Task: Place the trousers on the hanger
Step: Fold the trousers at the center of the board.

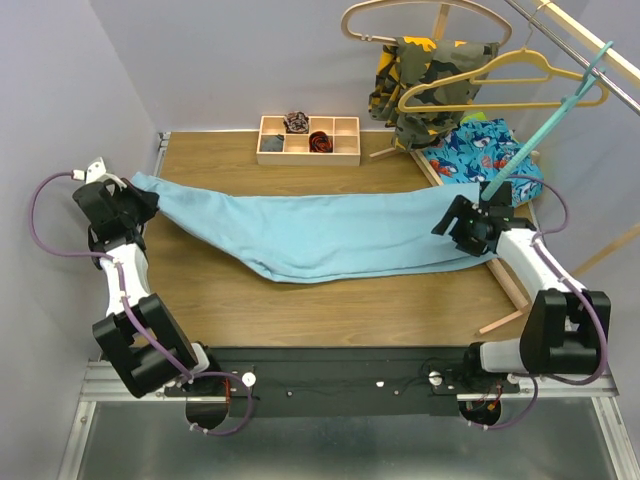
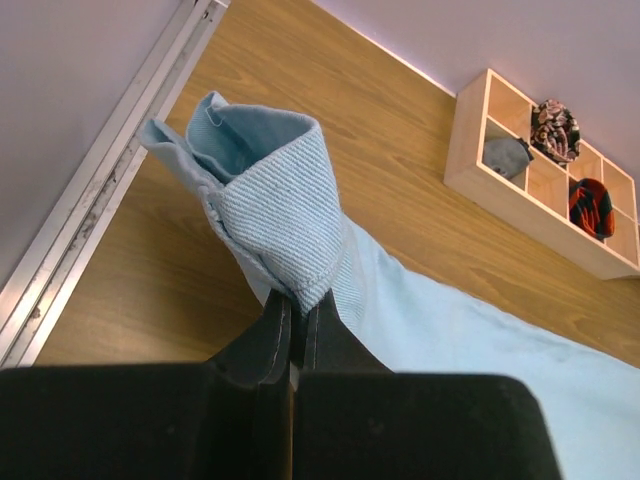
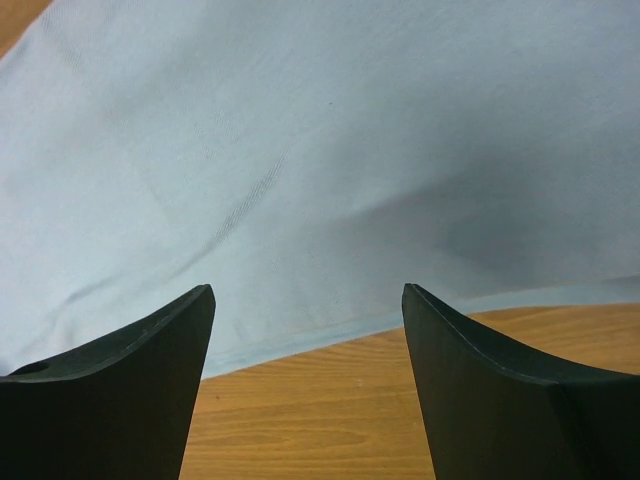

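The light sky-blue trousers [image 1: 320, 235] lie stretched across the wooden table from left to right. My left gripper [image 1: 143, 196] is shut on their left end. In the left wrist view a folded, ribbed edge of the trousers [image 2: 280, 210] sticks up out of the left gripper [image 2: 297, 305]. My right gripper [image 1: 452, 226] hovers open over the right end of the trousers [image 3: 300, 130]. Nothing lies between the fingers of the right gripper [image 3: 307, 290]. The teal hanger [image 1: 545, 120] slants from the upper right down to the right gripper; its lower end is in view.
A wooden compartment tray [image 1: 307, 140] with small items stands at the back. A camouflage garment [image 1: 430, 80] on a yellow hanger, a shark-print cloth [image 1: 480, 150] and a pale wooden hanger [image 1: 420, 15] crowd the back right. A wooden slat [image 1: 505, 320] lies at the right edge.
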Robot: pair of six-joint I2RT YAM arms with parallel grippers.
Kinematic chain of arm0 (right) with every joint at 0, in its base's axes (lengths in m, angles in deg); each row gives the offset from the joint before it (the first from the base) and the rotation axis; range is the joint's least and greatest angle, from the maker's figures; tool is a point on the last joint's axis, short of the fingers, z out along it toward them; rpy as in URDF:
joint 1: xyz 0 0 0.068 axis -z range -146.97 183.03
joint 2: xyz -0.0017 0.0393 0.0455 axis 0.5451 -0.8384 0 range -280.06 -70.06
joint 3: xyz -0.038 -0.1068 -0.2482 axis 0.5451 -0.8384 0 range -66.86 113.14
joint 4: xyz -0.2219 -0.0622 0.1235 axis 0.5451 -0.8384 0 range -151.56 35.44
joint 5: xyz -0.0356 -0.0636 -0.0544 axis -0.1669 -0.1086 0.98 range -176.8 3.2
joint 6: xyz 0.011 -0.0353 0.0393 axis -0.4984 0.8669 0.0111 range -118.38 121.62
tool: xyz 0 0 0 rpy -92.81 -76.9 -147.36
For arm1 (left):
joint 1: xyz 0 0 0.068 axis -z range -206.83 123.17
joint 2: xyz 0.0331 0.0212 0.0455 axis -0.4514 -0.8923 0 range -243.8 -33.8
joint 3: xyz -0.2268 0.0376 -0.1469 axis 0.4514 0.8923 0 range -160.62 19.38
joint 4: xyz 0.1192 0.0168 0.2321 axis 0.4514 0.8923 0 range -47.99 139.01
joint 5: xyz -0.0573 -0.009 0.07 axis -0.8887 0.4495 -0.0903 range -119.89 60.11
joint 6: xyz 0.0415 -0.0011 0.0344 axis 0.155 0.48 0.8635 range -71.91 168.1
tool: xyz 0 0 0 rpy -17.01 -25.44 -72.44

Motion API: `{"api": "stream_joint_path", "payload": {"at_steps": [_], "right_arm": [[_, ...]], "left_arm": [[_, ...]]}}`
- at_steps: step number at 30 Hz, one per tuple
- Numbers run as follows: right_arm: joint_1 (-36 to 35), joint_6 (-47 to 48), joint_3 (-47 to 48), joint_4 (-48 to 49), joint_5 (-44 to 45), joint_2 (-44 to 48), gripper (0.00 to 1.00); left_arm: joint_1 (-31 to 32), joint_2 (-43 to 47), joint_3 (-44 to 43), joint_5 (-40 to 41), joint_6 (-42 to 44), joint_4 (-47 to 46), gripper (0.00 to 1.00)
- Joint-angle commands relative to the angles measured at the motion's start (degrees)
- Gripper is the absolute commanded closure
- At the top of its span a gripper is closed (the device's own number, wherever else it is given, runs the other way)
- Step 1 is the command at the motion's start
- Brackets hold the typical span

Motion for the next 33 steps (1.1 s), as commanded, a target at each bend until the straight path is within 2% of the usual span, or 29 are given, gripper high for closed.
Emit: {"api": "stream_joint_path", "payload": {"at_steps": [1, 7, 11, 20, 27, 33], "right_arm": [[-2.3, -0.1, -2.5, 8.0, -2.4, -3.6, 0.17], [-2.3, 1.8, -5.0, 13.6, -3.1, -9.7, 0.18], [-3.9, 0.9, -6.6, 13.7, -4.8, -12.9, 0.18], [-10.0, -5.2, -11.8, 13.7, -6.4, -13.1, 0.19], [-15.7, -7.1, -8.7, 13.8, -6.5, -16.6, 0.19], [-21.3, -9.7, -2.9, 13.8, -6.3, -22.7, 0.19]], "left_arm": [[-0.2, 2.3, -2.1, -2.8, 0.6, -3.1, 1.00], [-0.2, 2.4, -2.7, -3.9, 0.6, -3.5, 1.00], [-0.2, 2.0, -4.0, -4.2, 0.4, -3.0, 1.00], [-0.2, 0.3, -8.9, -3.6, -0.2, -1.3, 1.00], [0.4, -0.4, -10.8, -7.1, -0.1, -2.2, 1.00], [5.3, 0.4, -11.5, -10.0, 3.8, -3.3, 1.00]]}}
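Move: My right hand hovers open some 7 cm above the right part of the trousers. The trousers' middle is about 30 cm to its left and 4 cm back, and their near edge about 11 cm back, straight behind. The patterned cloth lies some 14 cm ahead and 10 cm right. My left hand holds the left end up; from it the trousers' middle lies about 38 cm right, 9 cm back and 18 cm below, with the box some 12 cm ahead and 35 cm right. I lower my open right hand about 6 cm onto the trousers, then, pressing down on the cloth, drag it left towards their middle for another 10 cm or so, the wrist turning counter-clockwise. Meanwhile my left hand keeps its pinch on the raised end, barely moves at first, then lifts it about 6 cm more, easing slightly forward. ##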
